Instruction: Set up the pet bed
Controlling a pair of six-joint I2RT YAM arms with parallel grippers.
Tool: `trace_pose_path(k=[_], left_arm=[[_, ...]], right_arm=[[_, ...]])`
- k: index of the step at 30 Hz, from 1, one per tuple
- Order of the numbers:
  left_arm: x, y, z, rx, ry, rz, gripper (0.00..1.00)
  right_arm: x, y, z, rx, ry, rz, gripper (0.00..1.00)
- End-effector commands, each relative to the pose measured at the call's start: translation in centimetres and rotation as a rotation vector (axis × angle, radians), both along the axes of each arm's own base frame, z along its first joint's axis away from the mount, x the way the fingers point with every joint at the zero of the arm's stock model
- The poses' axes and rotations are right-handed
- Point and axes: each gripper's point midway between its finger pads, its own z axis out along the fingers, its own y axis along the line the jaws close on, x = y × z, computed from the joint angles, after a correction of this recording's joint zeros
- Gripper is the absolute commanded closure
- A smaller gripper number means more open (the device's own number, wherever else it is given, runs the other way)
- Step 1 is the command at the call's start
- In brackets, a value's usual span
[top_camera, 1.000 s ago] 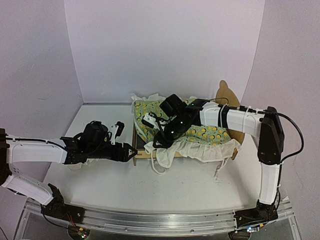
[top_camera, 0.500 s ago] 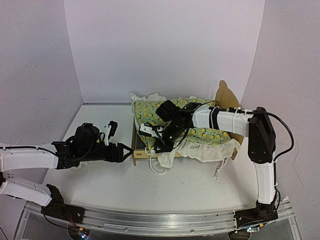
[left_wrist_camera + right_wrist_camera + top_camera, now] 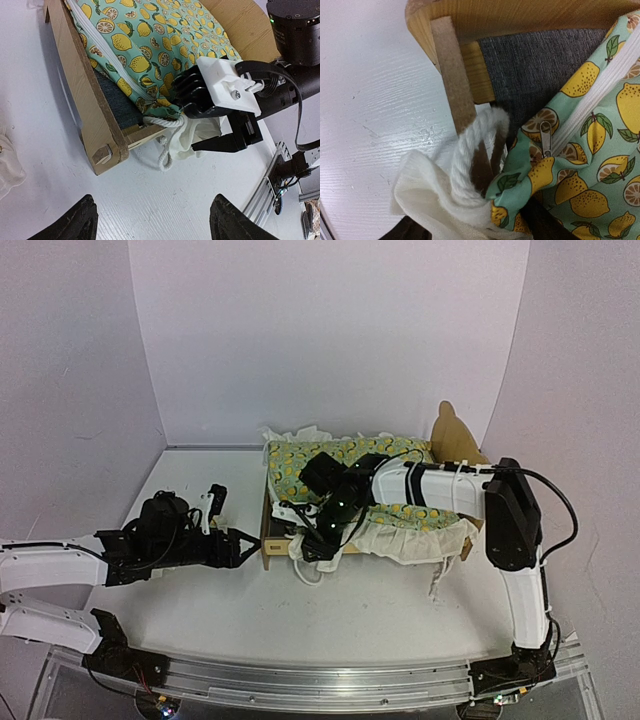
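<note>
The pet bed [image 3: 268, 540] is a light plywood frame with a rounded headboard [image 3: 456, 436] at the far right. Its foot rail [image 3: 86, 102] and dark grey base [image 3: 540, 65] show at the near left corner. A lemon-print quilt [image 3: 405, 508] with a white ruffle lies over it. My right gripper [image 3: 314, 540] is at that foot corner, jaws apart. The quilt's corner, its ruffle [image 3: 435, 200] and a white rope loop [image 3: 470, 145] lie between the fingers [image 3: 225, 142]. My left gripper [image 3: 157, 220] hovers open over bare table just left of the bed, holding nothing.
White walls enclose the table at the back and on both sides. A bit of white cloth [image 3: 7, 167] lies on the table by my left arm. The quilt's ruffle [image 3: 440, 540] hangs over the bed's near rail. The metal rail [image 3: 320, 690] runs along the near edge.
My right gripper has moved down at the foot corner of the bed and its jaws have spread. The left arm has drawn back to the left, still open.
</note>
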Motion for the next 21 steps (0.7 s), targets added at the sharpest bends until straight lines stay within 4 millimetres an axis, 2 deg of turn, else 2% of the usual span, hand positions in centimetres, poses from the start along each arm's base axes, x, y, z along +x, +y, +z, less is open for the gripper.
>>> trace_pose_path(k=[1,5,10,15,18,21], left_arm=[[0.7,-0.7,1.9,-0.046,-0.043,-0.004,0.23],[0.8,-0.8,1.9,-0.037,-0.05,-0.011,0.23],[0.1,-0.7,2.1,-0.063,-0.055,-0.03,0.23],[-1.2,-0.6,2.6,-0.128,-0.15,-0.091,0.24],[-1.6,-0.1,3.5,-0.158,-0.244,-0.102,0.25],[-1.9,-0.2,3.6,-0.162,-0.329,-0.138,0.26]], right_arm=[[0.1,-1.7,3.6,-0.014,-0.058,-0.05,0.42],[-0.3,-1.9,0.5,-0.063,-0.029,0.003,0.6],[0.0,-0.2,-0.7,-0.035,-0.009,0.04,0.75],[0.5,1.2,-0.6,0.004,-0.012,0.069,0.87],[0.9,1.5,-0.9,0.004,-0.019,0.076,1.0],[1.4,1.8,1.6,0.04,-0.058,0.066,1.0]])
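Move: The gathered corner of the lemon-print cushion, with its white ruffle, lies between the right hand's open fingers, about 1 cm to the left and 1 cm below. Its white rope loop sits some 3 cm to the hand's left and about level ahead; the bed frame's front-left corner post is roughly 10 cm to the left, straight across and about 3 cm lower. From the left hand, the cushion corner is around 13 cm right, 5 cm ahead and 8 cm lower. First about 1 cm to the right, then some 2 cm back to the left, the right hand stays low over the bed's front rail and closes its wide-open fingers to pinch the ruffled cushion corner beside the rope loop, turning about 5 degrees counter-clockwise. Still open and empty, the left hand hangs nearly still, then backs off about 2 cm from the bed corner, its fingers tipping up slightly. ##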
